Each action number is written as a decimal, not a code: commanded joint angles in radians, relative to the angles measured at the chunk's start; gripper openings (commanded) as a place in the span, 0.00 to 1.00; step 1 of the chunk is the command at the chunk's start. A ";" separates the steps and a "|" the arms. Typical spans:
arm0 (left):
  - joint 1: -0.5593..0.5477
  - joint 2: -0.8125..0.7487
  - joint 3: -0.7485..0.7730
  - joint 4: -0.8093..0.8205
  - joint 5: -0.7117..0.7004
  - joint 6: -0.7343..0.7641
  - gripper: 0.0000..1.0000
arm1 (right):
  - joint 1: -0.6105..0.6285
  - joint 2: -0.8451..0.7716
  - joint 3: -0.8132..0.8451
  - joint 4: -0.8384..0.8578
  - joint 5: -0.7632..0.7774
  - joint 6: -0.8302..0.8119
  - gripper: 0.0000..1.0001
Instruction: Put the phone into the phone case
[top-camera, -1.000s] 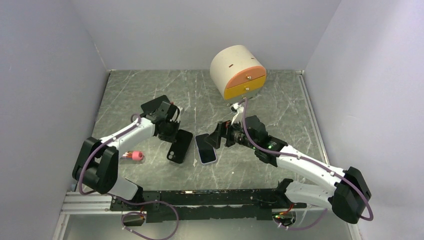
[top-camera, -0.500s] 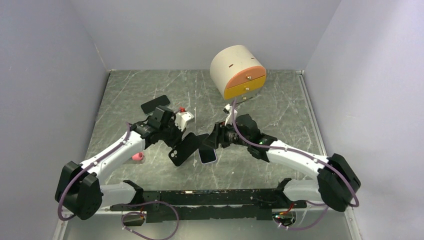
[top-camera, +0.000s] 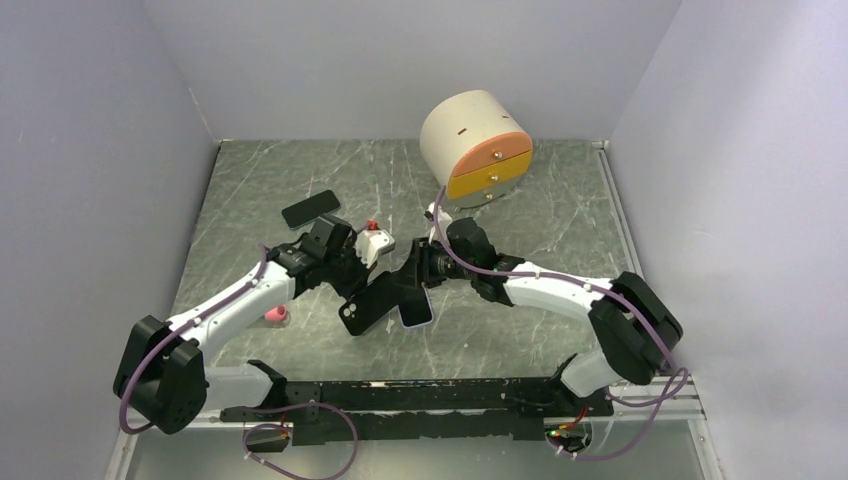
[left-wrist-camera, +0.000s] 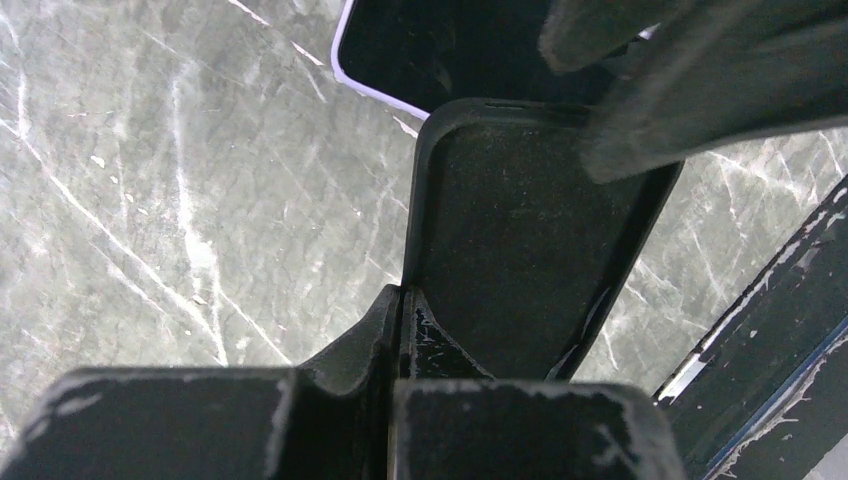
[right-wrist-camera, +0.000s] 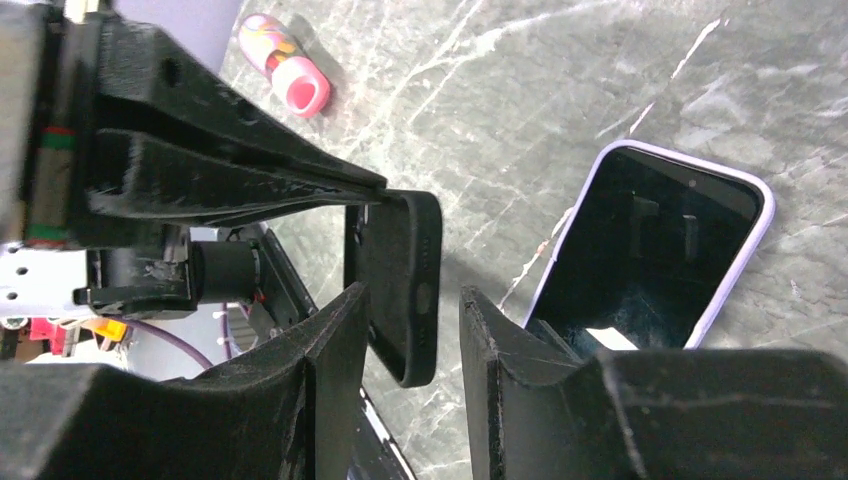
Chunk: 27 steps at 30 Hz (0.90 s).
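Observation:
The black phone case (top-camera: 365, 305) is lifted off the table and tilted, and my left gripper (top-camera: 350, 282) is shut on its edge. In the left wrist view the case (left-wrist-camera: 520, 250) stands out from my closed left gripper (left-wrist-camera: 402, 300). The phone (top-camera: 418, 311), with a dark screen and a lilac rim, lies flat on the table just right of the case, and it also shows in the right wrist view (right-wrist-camera: 650, 250). My right gripper (right-wrist-camera: 412, 310) is open. Its fingers stand on either side of the case's end (right-wrist-camera: 400, 260) with a gap on both sides.
A beige round drawer unit (top-camera: 475, 145) with orange drawers stands at the back. A flat black object (top-camera: 311, 209) lies at the back left. A pink tube (top-camera: 274, 315) lies by the left arm, and a small white and red item (top-camera: 374, 241) behind the grippers. A black rail (top-camera: 400, 395) runs along the near edge.
My left gripper has lifted the case off the table and carried it right, up against the phone. My right gripper has moved left, so its open fingers now straddle the case's end.

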 joint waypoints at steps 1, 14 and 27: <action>-0.005 -0.043 -0.016 0.039 0.043 0.035 0.03 | 0.000 0.047 0.052 0.090 -0.044 0.037 0.41; -0.005 -0.061 -0.002 0.029 0.023 0.001 0.03 | -0.001 0.132 0.091 0.117 -0.057 0.084 0.06; 0.111 -0.096 0.101 -0.027 -0.149 -0.457 0.64 | 0.000 0.210 0.124 0.149 0.109 0.287 0.00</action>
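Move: My left hand, still pinching the black phone case by its long edge, has the case's middle about 3 cm to its right and 2 back, 1 below. From my right hand that middle lies roughly 7 cm left, 3 back and 4 down. The phone in the lilac case is about 2 cm to the right hand's right, level with it, 10 down. From my left hand, the dark phone lies 11 cm left and 23 ahead, the pink bottle some 20 left and 2 back, both 7 down. My right hand dips and slides left, about 4 cm in all and a little forward, closing its half-open fingers until they pinch the right-hand end of the black case. My left hand holds the case nearly still until that grip is shut, then opens wide and backs off upward and forward by some 3 cm, turning about 15 degrees counter-clockwise. ##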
